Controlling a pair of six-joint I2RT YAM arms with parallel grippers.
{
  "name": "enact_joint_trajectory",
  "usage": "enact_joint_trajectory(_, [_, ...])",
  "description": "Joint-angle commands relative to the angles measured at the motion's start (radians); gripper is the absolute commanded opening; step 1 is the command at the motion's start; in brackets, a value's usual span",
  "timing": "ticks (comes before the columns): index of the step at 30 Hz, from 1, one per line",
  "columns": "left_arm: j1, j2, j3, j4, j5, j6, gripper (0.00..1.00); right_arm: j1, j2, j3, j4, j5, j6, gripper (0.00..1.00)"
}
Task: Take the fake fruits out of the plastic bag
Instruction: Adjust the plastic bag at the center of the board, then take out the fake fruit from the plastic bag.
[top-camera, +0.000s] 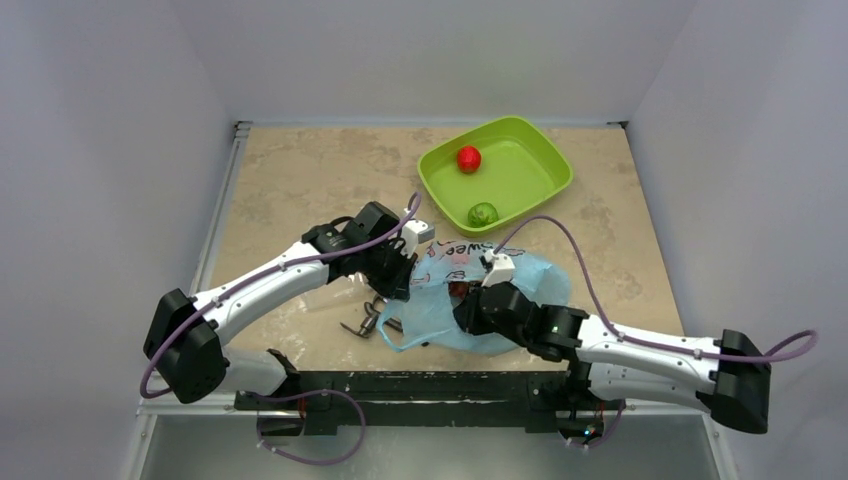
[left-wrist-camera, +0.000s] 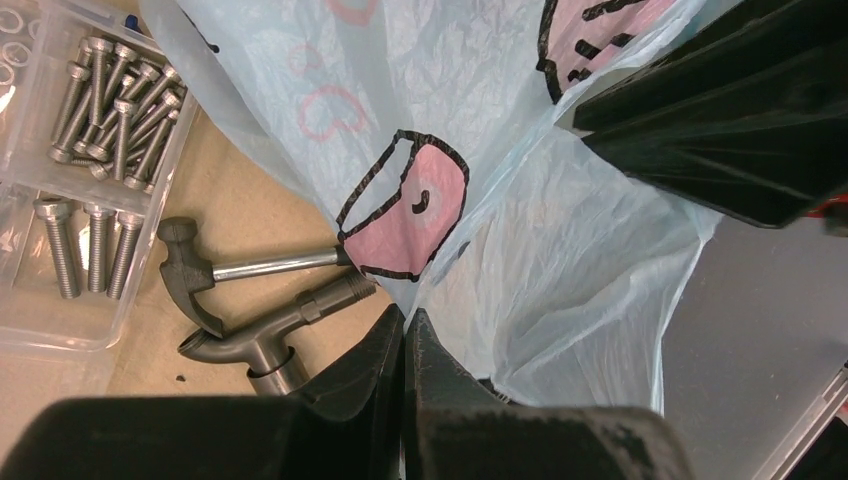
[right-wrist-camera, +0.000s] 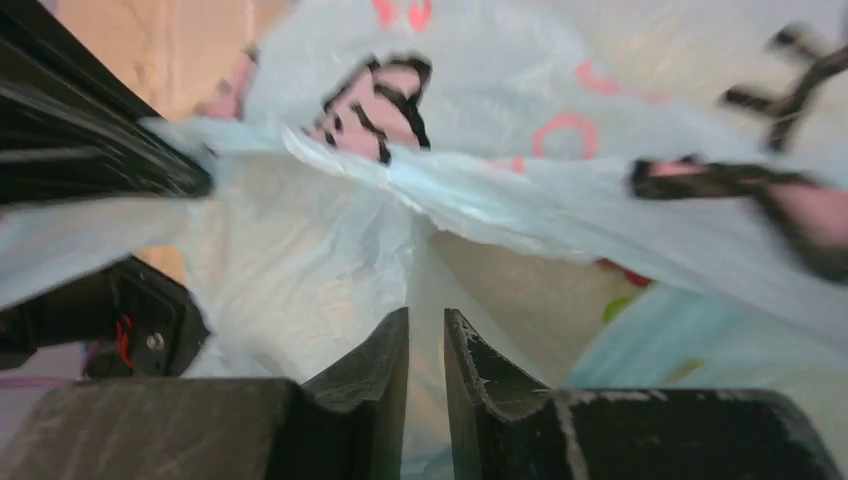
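Note:
The plastic bag (top-camera: 535, 280), light blue with pink and black prints, lies crumpled mid-table between my arms. My left gripper (top-camera: 405, 280) is shut on a fold at the bag's left edge (left-wrist-camera: 405, 300). My right gripper (top-camera: 462, 300) sits at the bag's mouth, jaws a narrow gap apart, and a strip of bag film (right-wrist-camera: 427, 290) shows behind them. Red and green bits of fake fruits (right-wrist-camera: 618, 290) show through the film inside. A red fruit (top-camera: 468, 158) and a green fruit (top-camera: 483, 214) lie in the tray.
The lime-green tray (top-camera: 545, 150) stands at the back right. Beside the bag's left edge lie a small grey hammer (left-wrist-camera: 190, 270), another metal tool (left-wrist-camera: 280, 325) and a clear box of screws (left-wrist-camera: 90, 200). The same tools (top-camera: 365, 322) lie near the front edge.

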Motion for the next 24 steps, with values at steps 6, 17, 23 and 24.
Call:
enact_joint_trajectory(6, [-0.002, 0.004, 0.03, 0.004, 0.026, 0.015, 0.0, 0.003, -0.073, 0.135, -0.101, 0.315, -0.161, 0.4])
enact_joint_trajectory(17, [-0.002, -0.003, 0.029, 0.005, 0.028, 0.014, 0.0, 0.003, 0.181, 0.273, -0.085, 0.488, -0.352, 0.61])
enact_joint_trajectory(23, [-0.002, -0.002, 0.029, 0.005, 0.031, 0.012, 0.0, 0.002, 0.314, 0.335, -0.096, 0.551, -0.35, 0.66])
enact_joint_trajectory(24, [-0.003, -0.003, 0.029, 0.005, 0.033, 0.012, 0.0, 0.002, 0.332, 0.341, -0.093, 0.56, -0.353, 0.65])
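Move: At the bag's mouth, the right hand has the upper rim about 5 cm ahead and some 1 cm to its left, slightly higher than its fingertips. The grapes inside lie roughly 6 cm ahead and 5 cm below; the green fruit in the tray is some 22 cm ahead and 5 cm to the right. The bag corner in the left fingers sits about 12 cm left and 3 cm ahead. From the left hand the rim's middle is some 11 cm right, 2 cm ahead and about level. Reaching forward about 8 cm, and slightly right, the right hand first rises some 5 cm, then sinks about 2 cm as it slides its fingers under the bag's upper rim. Its gripper spreads from nearly shut to about two-thirds open while the wrist rolls left side down and swings the fingertips from forward-left to nearly straight ahead. The left hand stays put, still pinching the bag corner. ##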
